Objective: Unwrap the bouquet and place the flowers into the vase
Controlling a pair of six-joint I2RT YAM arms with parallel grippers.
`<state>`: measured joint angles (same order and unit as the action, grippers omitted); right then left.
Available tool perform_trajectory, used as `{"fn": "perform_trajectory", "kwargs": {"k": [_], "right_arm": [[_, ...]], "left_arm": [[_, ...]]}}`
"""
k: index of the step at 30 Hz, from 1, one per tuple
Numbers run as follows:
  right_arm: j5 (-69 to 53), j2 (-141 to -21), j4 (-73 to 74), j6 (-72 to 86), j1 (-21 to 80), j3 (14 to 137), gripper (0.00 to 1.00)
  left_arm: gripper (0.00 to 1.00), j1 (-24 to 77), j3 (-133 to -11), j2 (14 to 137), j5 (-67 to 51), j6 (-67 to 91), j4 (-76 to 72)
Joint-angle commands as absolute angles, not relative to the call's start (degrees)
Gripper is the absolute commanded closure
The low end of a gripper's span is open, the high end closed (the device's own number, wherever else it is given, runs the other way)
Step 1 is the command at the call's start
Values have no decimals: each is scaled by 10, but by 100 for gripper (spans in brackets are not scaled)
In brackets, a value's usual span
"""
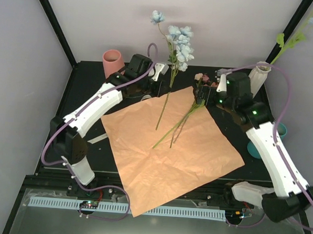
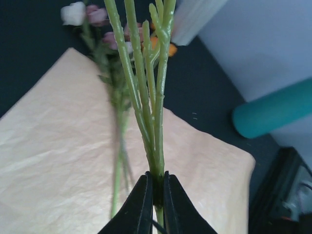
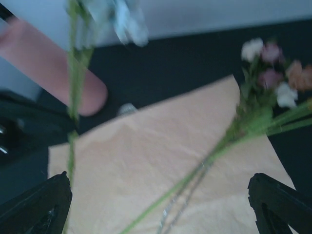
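Observation:
The peach paper sheet [image 1: 165, 154] lies spread flat on the black table. My left gripper [image 1: 161, 76] is raised over its far corner, shut on the green stems [image 2: 146, 97] of a blue-bloomed flower spray [image 1: 180, 42] that stands upright above it. The remaining flowers [image 1: 200, 80], pink, white and peach, lie across the sheet's far right corner with stems pointing toward me. My right gripper [image 1: 213, 89] hovers open just beside them, its jaws wide apart [image 3: 158, 178] with their stems and the paper between. The ribbed white vase [image 1: 258, 78] stands at the back right with one leafy stem in it.
A pink cylinder vase [image 1: 112, 62] stands at the back left behind my left arm. A teal cylinder vase [image 1: 280, 131] sits at the right edge, partly hidden by my right arm. Enclosure walls and black frame posts border the table.

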<state>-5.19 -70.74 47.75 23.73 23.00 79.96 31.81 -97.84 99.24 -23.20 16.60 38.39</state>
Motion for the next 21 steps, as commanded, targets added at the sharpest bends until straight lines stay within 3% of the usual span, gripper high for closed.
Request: {"fn": "perform_trajectory", "kwargs": {"k": [1, 10, 14, 21], "right_arm": [[-85, -636, 313, 235, 228, 773, 0], [-357, -582, -52, 399, 227, 670, 4], [-425, -636, -63, 431, 228, 713, 15], [-437, -679, -23, 378, 234, 779, 25]], "left_arm": [[98, 314, -933, 923, -359, 143, 293], [98, 312, -772, 796, -532, 227, 41], [98, 313, -742, 757, -555, 239, 0], [98, 314, -713, 719, -558, 248, -48]]}}
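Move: The left gripper already pinches the blue flowers by their stems, blossoms about 15 cm above its grip. The open right gripper is roughly 4 cm nearer the base, 13 cm to its right and 3 cm higher; the pink vase stands about 26 cm to the left gripper's left, 12 cm ahead, 15 cm lower. From the right gripper the blue flowers' upper stems are some 12 cm left, 5 ahead, 5 up; the mixed blossoms lie 24 ahead, 6 right, 28 below. Draw the left gripper back and up, about 13 cm each way, keeping its pinch on the blue stems while swinging it clockwise and tipping its fingers up towards level. Raise the right gripper some 16 cm, then carry it left as well, turning its fingers up and counter-clockwise towards the stems just below the blossoms, and begin narrowing them without shutting. ##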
